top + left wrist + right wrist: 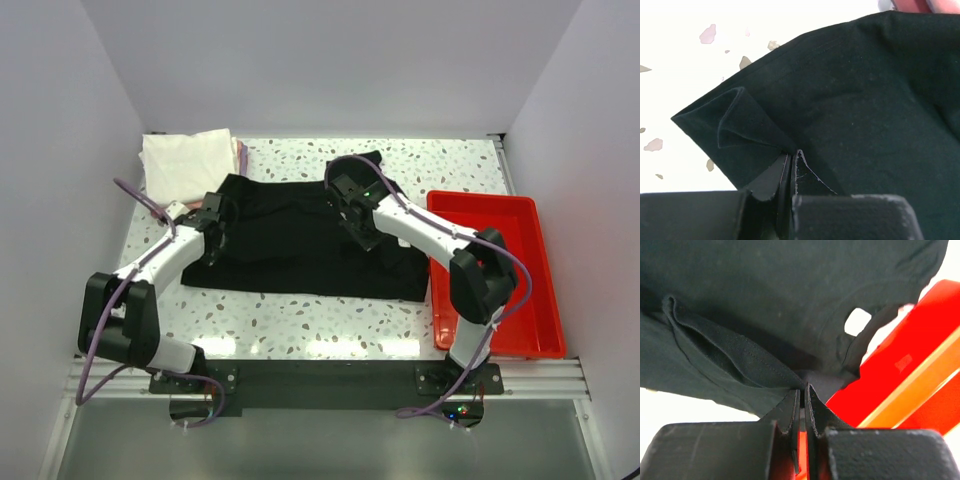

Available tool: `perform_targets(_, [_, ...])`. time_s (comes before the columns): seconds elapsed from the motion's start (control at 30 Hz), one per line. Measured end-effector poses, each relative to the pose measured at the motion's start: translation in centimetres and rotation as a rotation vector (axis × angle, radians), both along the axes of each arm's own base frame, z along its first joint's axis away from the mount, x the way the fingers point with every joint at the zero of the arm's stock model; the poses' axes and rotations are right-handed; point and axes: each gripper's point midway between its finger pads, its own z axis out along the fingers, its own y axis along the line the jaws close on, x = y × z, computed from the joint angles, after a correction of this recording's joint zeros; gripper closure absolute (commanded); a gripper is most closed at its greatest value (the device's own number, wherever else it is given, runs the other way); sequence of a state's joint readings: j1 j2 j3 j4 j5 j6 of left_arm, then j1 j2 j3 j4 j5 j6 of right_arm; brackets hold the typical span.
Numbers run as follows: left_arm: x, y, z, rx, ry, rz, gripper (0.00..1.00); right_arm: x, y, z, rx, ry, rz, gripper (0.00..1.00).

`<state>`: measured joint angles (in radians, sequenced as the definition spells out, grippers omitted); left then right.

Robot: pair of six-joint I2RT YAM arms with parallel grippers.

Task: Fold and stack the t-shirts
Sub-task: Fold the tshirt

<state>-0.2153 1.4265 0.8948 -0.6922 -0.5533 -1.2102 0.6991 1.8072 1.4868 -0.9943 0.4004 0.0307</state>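
A large black t-shirt lies spread across the middle of the table. My left gripper is shut on a fold of the shirt's left edge, lifted a little off the table. My right gripper is shut on a hemmed fold of the same shirt near its right part. A folded white t-shirt lies at the back left, with a pink edge of another folded shirt showing under it. The edge of a folded lavender shirt shows beside the white one.
A red plastic tray stands at the right, next to the shirt's right edge; it also shows in the right wrist view. White walls close in the table at the back and sides.
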Motion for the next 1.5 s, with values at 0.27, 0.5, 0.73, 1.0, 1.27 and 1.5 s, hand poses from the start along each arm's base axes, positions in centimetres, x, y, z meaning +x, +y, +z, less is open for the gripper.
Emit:
perform_targets(0.27, [1.4,0.4,-1.0,0.003,0.000,0.018,0.47,3.4,0.0,-2.1,-0.081,-0.038,0.026,0.73])
perform_targets(0.5, [3.5,2.0,1.1,0.001,-0.076,0.059,0.00,9.7,-1.5,-1.6,-0.150,-0.226,-0.113,0.01])
perform_targets(0.73, [2.3,2.1,4.0,-0.019,-0.189,0.037,0.00,8.9,-2.3,0.2,-0.086,-0.294,-0.188,0.01])
perform_targets(1.0, [2.2,-0.3,0.8,-0.104,-0.168,-0.118,0.00,2.5,-0.5,-2.0,0.205,-0.149,-0.207,0.01])
perform_targets(1.27, [3.1,-1.9,-2.8,-0.156,-0.135,-0.194,0.00,-0.6,2.5,-6.7,0.357,-0.007,-0.214,0.01])
perform_targets(1.5, [2.1,-1.8,-4.0,-0.158,-0.130,-0.198,0.00,-2.6,3.0,-9.5,0.395,0.047,-0.245,0.01])
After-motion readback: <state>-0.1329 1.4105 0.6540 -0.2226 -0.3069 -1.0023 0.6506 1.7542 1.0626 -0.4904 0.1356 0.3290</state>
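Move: Both my hands already pinch the t-shirt's near side, being folded forward. For my left hand, the laying spot at the shirt's hem end is about 3 cm ahead, 2 cm left and 6 cm below; the shirt pile's middle is some 17 cm ahead and 4 cm left. My right hand's spot, by the far shoulder, is about 10 cm ahead, 2 cm right and 10 cm below; the far sleeve is 16 cm ahead and 2 cm left, the neck label 7 cm right and level with it. I carry the pinched cloth forward over the shirt, my right hand about 10 cm, my left some 3 cm, and open both grippers wide to let it go. Then my right hand draws back about 13 cm, sinking 9 cm and swinging its fingertips some 30 degrees leftward; my left lifts, then drops to the right, and both end open and low over the fold. ##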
